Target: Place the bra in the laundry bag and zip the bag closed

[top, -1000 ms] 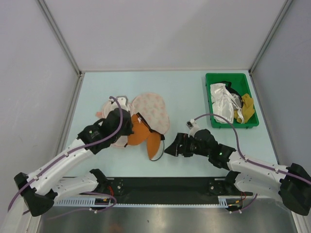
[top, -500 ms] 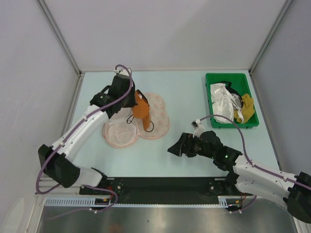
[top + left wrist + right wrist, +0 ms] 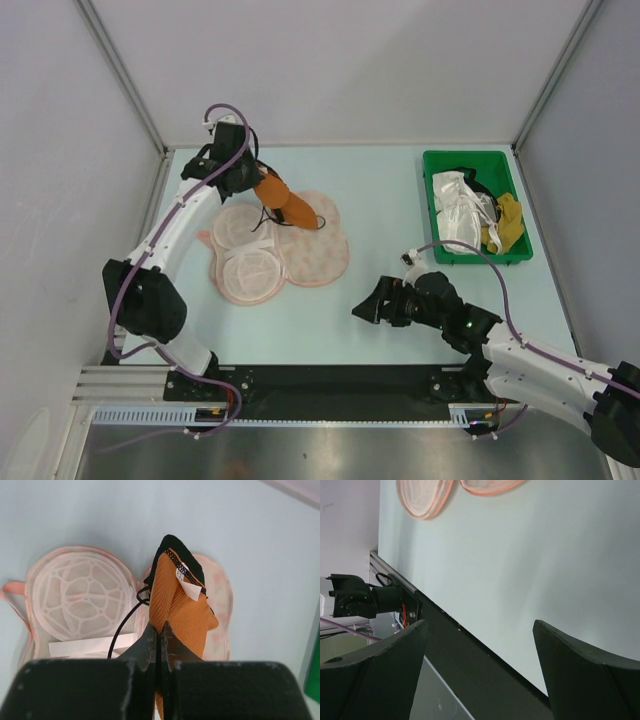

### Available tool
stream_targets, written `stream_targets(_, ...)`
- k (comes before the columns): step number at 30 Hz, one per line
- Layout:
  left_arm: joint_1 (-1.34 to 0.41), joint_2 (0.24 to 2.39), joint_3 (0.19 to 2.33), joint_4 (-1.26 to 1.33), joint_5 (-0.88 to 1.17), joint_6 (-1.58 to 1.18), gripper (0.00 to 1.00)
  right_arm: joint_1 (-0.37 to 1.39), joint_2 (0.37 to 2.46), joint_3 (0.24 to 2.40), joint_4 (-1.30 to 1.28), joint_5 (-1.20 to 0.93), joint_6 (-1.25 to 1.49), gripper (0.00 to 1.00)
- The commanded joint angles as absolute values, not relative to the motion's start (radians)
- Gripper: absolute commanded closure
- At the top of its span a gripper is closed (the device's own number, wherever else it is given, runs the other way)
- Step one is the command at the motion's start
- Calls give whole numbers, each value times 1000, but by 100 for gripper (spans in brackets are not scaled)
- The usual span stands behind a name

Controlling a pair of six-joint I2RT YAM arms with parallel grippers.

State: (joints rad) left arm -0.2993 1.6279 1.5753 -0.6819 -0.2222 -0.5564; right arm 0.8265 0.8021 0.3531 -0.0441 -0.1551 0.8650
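My left gripper (image 3: 252,181) is shut on the orange bra (image 3: 283,203) and holds it folded, hanging above the far part of the open laundry bag (image 3: 320,255). The bag lies flat on the table, its white mesh panels (image 3: 243,250) to the left and its speckled lobes to the right. In the left wrist view the bra (image 3: 182,605) hangs from my closed gripper (image 3: 160,630), a black strap trailing over the mesh panel (image 3: 80,600). My right gripper (image 3: 368,306) is open and empty, low over the table right of the bag; its wrist view (image 3: 480,630) shows the bag's edge (image 3: 427,502).
A green plastic bin (image 3: 435,240) with white and yellow clothes stands at the back right. Grey walls enclose the table on three sides. The black base rail (image 3: 340,380) runs along the near edge.
My left gripper lifted the bra from the bag's near side and carried it back and left, above the bag's far part. The bag now lies fully open. The right gripper shifted slightly right.
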Motion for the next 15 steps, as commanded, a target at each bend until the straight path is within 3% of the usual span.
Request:
stream_targets(1,-250,1631,1620,-629,-282,-660,100,819,793,336,-26,-156,874,9)
stream_targets(9,-209,1531,1530,-603,-371,-725,100,815,802,328,-17,-170,871,9)
stream_targets(15,-209,1295,1182,-529,-416,-843,100,810,860,316,50,-201,879,9)
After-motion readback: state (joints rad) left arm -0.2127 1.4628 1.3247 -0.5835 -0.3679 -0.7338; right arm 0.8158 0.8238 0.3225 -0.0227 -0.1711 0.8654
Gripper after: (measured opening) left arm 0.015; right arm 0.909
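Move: The left gripper already holds the bra in shut fingers, high over the open laundry bag. The middle of the bag's mesh half lies about 5 cm to its left, 4 cm back and roughly 22 cm below. At the same depth, the patterned half is some 14 cm to the right and 1 cm ahead of the gripper, the pink tab about 18 cm left and 1 cm ahead. From the empty right gripper the mesh half is some 39 cm left, 24 cm ahead and 10 cm lower. Carry the bra left with the left gripper, about 6.5 cm in all, turning the wrist nearly 20 degrees counter-clockwise. Ease some 2 cm forward at first, then reverse and pull back quickly by about 4 cm, dipping slightly at the end, to come over the mesh half. Keep the fingers shut on the bra, its free end hanging. ##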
